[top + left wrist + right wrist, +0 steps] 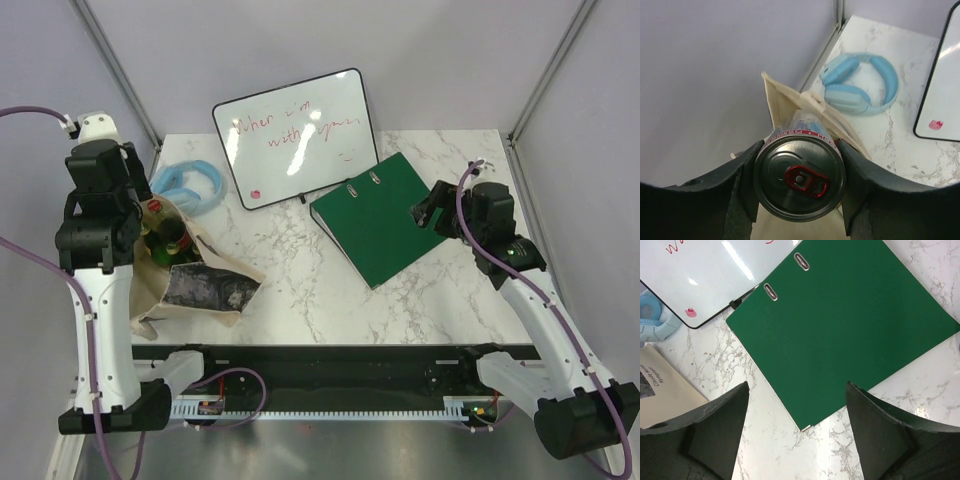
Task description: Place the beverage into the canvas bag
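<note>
The beverage is a can (799, 179) with a dark lid and a red pull tab. My left gripper (799, 150) is shut on it, one finger on each side. Right below the can stands the beige canvas bag (782, 105) (148, 215), and the can's lower end is still above its open top. From above, the can (157, 207) and left gripper are over the bag (205, 285) at the table's left edge; the dark print faces front. My right gripper (797, 390) hangs open and empty over the table's right half (425, 212).
Green bottles (170, 240) stand inside the bag. Blue headphones (190, 185) lie just behind it. A whiteboard (295, 135) leans at the back centre, and a green binder (385, 215) lies flat under the right gripper. A metal post (839, 15) marks the table's left rear corner.
</note>
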Robot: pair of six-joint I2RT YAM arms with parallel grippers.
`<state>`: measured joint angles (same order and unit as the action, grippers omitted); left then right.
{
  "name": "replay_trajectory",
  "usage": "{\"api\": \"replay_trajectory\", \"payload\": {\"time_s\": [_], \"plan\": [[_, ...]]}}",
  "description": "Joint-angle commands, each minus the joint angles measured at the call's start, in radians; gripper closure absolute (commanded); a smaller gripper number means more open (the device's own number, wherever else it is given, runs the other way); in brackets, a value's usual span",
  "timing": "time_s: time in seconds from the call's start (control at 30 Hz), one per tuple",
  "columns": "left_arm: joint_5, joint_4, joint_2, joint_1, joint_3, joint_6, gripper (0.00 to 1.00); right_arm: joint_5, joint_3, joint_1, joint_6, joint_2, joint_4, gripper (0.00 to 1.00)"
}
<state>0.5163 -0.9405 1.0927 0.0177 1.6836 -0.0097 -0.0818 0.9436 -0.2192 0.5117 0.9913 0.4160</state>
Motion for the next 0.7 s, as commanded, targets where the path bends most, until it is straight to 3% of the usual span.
{"api": "replay_trajectory", "payload": {"time_s": [0.0,0.17,0.33,0.67], "plan": [[-0.108,0.169,-0.022,0.123,-0.104,-0.104,0.98,0.011,-0.014,-0.005,-0.021,-0.026,-0.034,0.15],[-0.079,0.245,-0.053,0.151,-0.197,-0.092,0.98,0.020,-0.025,-0.005,-0.036,-0.022,-0.036,0.14],[-0.099,0.468,-0.088,0.157,-0.357,-0.052,0.98,0.016,-0.020,-0.005,-0.039,-0.008,-0.037,0.15],[-0.116,0.554,0.004,0.202,-0.394,-0.098,0.98,-0.003,-0.014,-0.005,-0.027,-0.008,-0.059,0.14]]}}
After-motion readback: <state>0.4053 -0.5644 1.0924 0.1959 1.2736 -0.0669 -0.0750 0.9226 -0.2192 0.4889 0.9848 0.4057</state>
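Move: The left hand already grips the beverage can high above the table. The canvas bag's open mouth is its goal, its middle about 4 cm ahead, 8 cm to the left and some 18 cm below. Bottles already in the bag lie roughly 1 cm ahead, 4 cm left and 24 cm down; the blue headphones lie about 22 cm ahead, 5 cm left and 40 cm down. From the right hand the mouth is some 58 cm left, 3 cm back and about level. Downward first, drifting left, then down and forward, the left hand lowers the can towards the canvas bag's mouth, sinking about 9 cm in all while going some 5 cm forward and 4 cm left. The wrist tilts only slightly, and the fingers keep their hold around the can. ##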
